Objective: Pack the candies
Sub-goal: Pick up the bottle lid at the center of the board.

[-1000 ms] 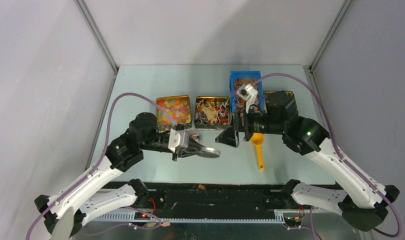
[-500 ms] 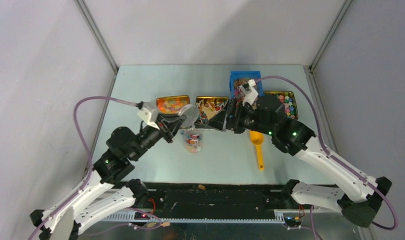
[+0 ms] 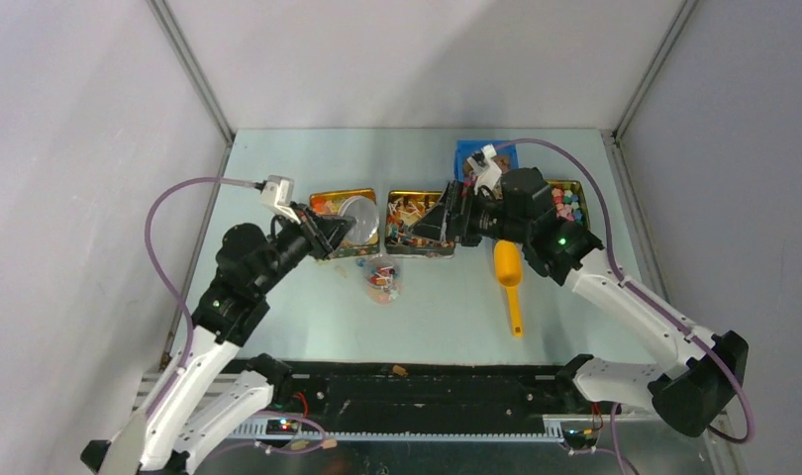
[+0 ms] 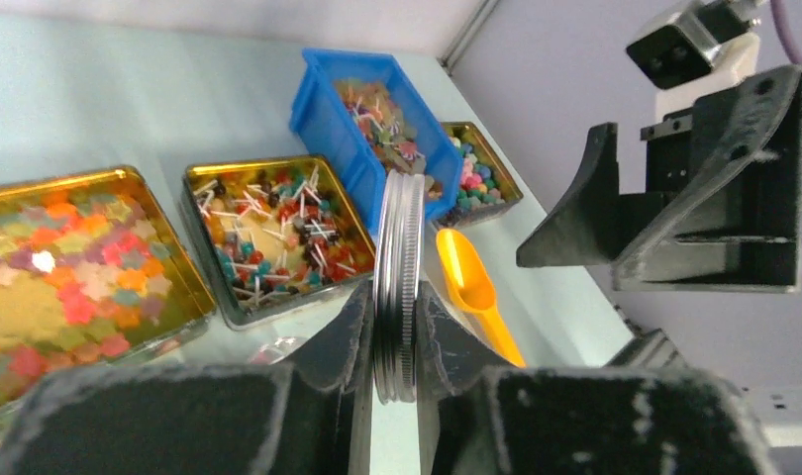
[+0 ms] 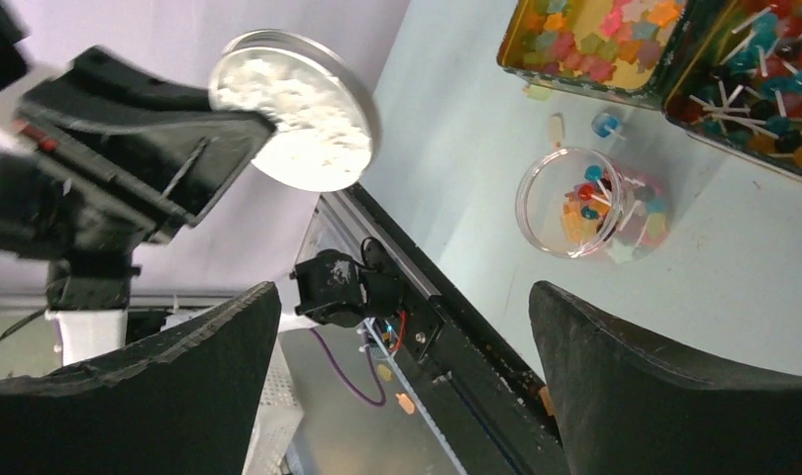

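Note:
A small clear jar [image 3: 381, 280] stands uncovered on the table with several candies [image 5: 587, 210] inside. My left gripper [image 4: 397, 336] is shut on the round silver lid [image 4: 399, 267], gripping its rim edge-on. It holds the lid [image 3: 358, 220] in the air over the left gold tin [image 3: 325, 203], behind and left of the jar. My right gripper [image 5: 405, 297] is open and empty, hovering above the middle tin [image 3: 417, 220] with its fingers pointing left toward the lid [image 5: 300, 124]. The jar [image 5: 590, 203] lies below and apart from it.
Along the back stand a tin of star gummies [image 4: 50, 267], a tin of lollipops [image 4: 268, 223], a blue bin [image 4: 323, 99] and a right tin [image 3: 567, 203]. An orange scoop [image 3: 509, 279] lies on the table right of the jar. A few loose candies [image 5: 603, 124] lie near the jar.
The left arm moved the lid back and left over the left tin. The right gripper swung back and left and stayed open.

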`<state>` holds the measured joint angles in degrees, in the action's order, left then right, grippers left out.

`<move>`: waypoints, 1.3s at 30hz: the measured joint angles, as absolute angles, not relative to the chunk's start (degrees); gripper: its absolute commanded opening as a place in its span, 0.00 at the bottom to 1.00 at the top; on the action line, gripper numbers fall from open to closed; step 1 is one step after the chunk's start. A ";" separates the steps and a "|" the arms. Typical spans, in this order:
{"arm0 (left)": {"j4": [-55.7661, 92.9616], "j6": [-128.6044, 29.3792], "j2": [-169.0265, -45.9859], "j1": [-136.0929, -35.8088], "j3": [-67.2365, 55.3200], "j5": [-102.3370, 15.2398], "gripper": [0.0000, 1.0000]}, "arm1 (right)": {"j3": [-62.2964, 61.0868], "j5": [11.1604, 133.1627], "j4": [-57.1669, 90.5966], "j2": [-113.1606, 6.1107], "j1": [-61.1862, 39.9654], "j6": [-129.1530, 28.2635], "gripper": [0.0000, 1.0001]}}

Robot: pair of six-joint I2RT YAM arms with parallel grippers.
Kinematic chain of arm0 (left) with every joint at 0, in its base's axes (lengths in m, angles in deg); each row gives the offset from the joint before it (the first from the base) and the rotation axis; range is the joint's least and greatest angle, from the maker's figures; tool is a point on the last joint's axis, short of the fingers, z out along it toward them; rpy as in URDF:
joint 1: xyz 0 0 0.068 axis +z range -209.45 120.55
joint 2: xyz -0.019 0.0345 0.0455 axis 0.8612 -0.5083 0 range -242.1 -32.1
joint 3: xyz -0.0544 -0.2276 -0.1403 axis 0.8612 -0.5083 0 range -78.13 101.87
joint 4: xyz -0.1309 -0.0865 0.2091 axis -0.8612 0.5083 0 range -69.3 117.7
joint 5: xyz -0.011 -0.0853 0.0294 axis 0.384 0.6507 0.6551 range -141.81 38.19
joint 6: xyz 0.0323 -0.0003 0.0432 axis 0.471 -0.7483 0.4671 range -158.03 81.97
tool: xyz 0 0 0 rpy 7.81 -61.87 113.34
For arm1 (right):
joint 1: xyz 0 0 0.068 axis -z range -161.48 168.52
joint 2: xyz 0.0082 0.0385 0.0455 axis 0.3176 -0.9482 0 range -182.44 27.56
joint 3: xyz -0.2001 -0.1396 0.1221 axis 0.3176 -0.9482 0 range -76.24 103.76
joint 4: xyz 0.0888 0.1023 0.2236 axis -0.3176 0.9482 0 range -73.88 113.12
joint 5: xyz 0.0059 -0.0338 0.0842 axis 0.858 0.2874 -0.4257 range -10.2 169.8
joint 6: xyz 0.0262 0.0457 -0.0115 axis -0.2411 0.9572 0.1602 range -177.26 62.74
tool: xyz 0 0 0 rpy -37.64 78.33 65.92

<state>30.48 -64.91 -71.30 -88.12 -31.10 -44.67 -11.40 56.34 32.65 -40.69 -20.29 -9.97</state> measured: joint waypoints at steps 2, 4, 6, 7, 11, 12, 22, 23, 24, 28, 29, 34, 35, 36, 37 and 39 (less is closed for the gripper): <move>30.00 -67.33 -71.89 -84.51 -32.68 -39.54 0.00 | -12.60 53.48 30.62 -40.69 -18.76 -10.41 0.95; 28.78 -70.06 -72.96 -81.19 -33.57 -34.03 0.00 | -14.44 49.94 27.74 -40.80 -17.23 -10.50 0.94; 26.55 -73.06 -74.29 -78.46 -34.03 -27.73 0.00 | -15.97 46.42 25.00 -41.35 -16.31 -10.37 0.90; 25.32 -74.30 -74.75 -77.69 -34.14 -25.44 0.00 | -16.45 44.93 23.63 -41.81 -16.01 -10.30 0.88; 18.77 -80.05 -76.94 -75.02 -34.21 -14.60 0.00 | -16.89 39.57 17.40 -44.98 -16.57 -9.01 0.84; 17.24 -81.34 -77.68 -74.72 -34.18 -12.06 0.00 | -16.89 38.53 15.82 -45.70 -16.99 -8.53 0.84; 14.07 -85.67 -82.69 -74.08 -34.21 -2.42 0.01 | -16.97 34.74 7.02 -47.62 -18.04 -6.15 0.74; 13.78 -85.67 -82.99 -73.95 -34.23 -2.01 0.01 | -16.97 34.77 7.17 -47.93 -18.00 -6.30 0.72; 13.50 -85.69 -83.34 -73.82 -34.27 -1.79 0.01 | -16.95 34.77 7.34 -48.34 -17.89 -6.45 0.69; 11.84 -86.17 -84.98 -73.43 -35.12 -0.83 0.02 | -16.97 34.55 7.85 -50.64 -17.47 -6.72 0.57; 11.73 -86.24 -85.29 -73.36 -35.39 -0.52 0.03 | -16.95 34.46 7.80 -51.38 -17.32 -6.58 0.52; 11.20 -86.70 -86.36 -72.86 -36.24 0.50 0.08 | -16.97 33.74 6.47 -52.80 -16.86 -5.78 0.32; 10.94 -86.70 -86.40 -72.73 -36.24 0.75 0.09 | -16.97 33.43 5.66 -52.80 -16.86 -5.36 0.26; 10.75 -86.70 -86.43 -72.66 -36.24 0.94 0.12 | -16.97 33.11 4.63 -52.80 -16.84 -5.08 0.22; 10.48 -86.70 -86.43 -72.55 -36.24 1.09 0.14 | -16.97 32.84 3.67 -52.80 -16.84 -4.75 0.13; 9.85 -87.09 -86.45 -72.31 -36.24 1.55 0.18 | -16.97 32.14 2.69 -52.80 -16.84 -4.38 0.02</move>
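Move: Between the left fingers the lid is still pinched by its rim, its middle about 2 cm right of that hand, 1 cm ahead and 1 cm up. From the open right hand the lid is some 12 cm to the left, 1 cm ahead and 3 cm higher. Far below on the table, the candy jar stands about 9 cm left of the right hand and 4 cm nearer; the lollipop tin's middle is 8 cm ahead and 1 cm left. Bringing the lid over to the right hand, the left arm keeps its pinch, shifts about 4 cm right, sinks a little over 2 cm, and swings its fingers some 30 degrees clockwise while tipping them down. The right hand comes about 4 cm left to meet it, turning counter-clockwise, then shuts its fingers on the lid's opposite rim. ##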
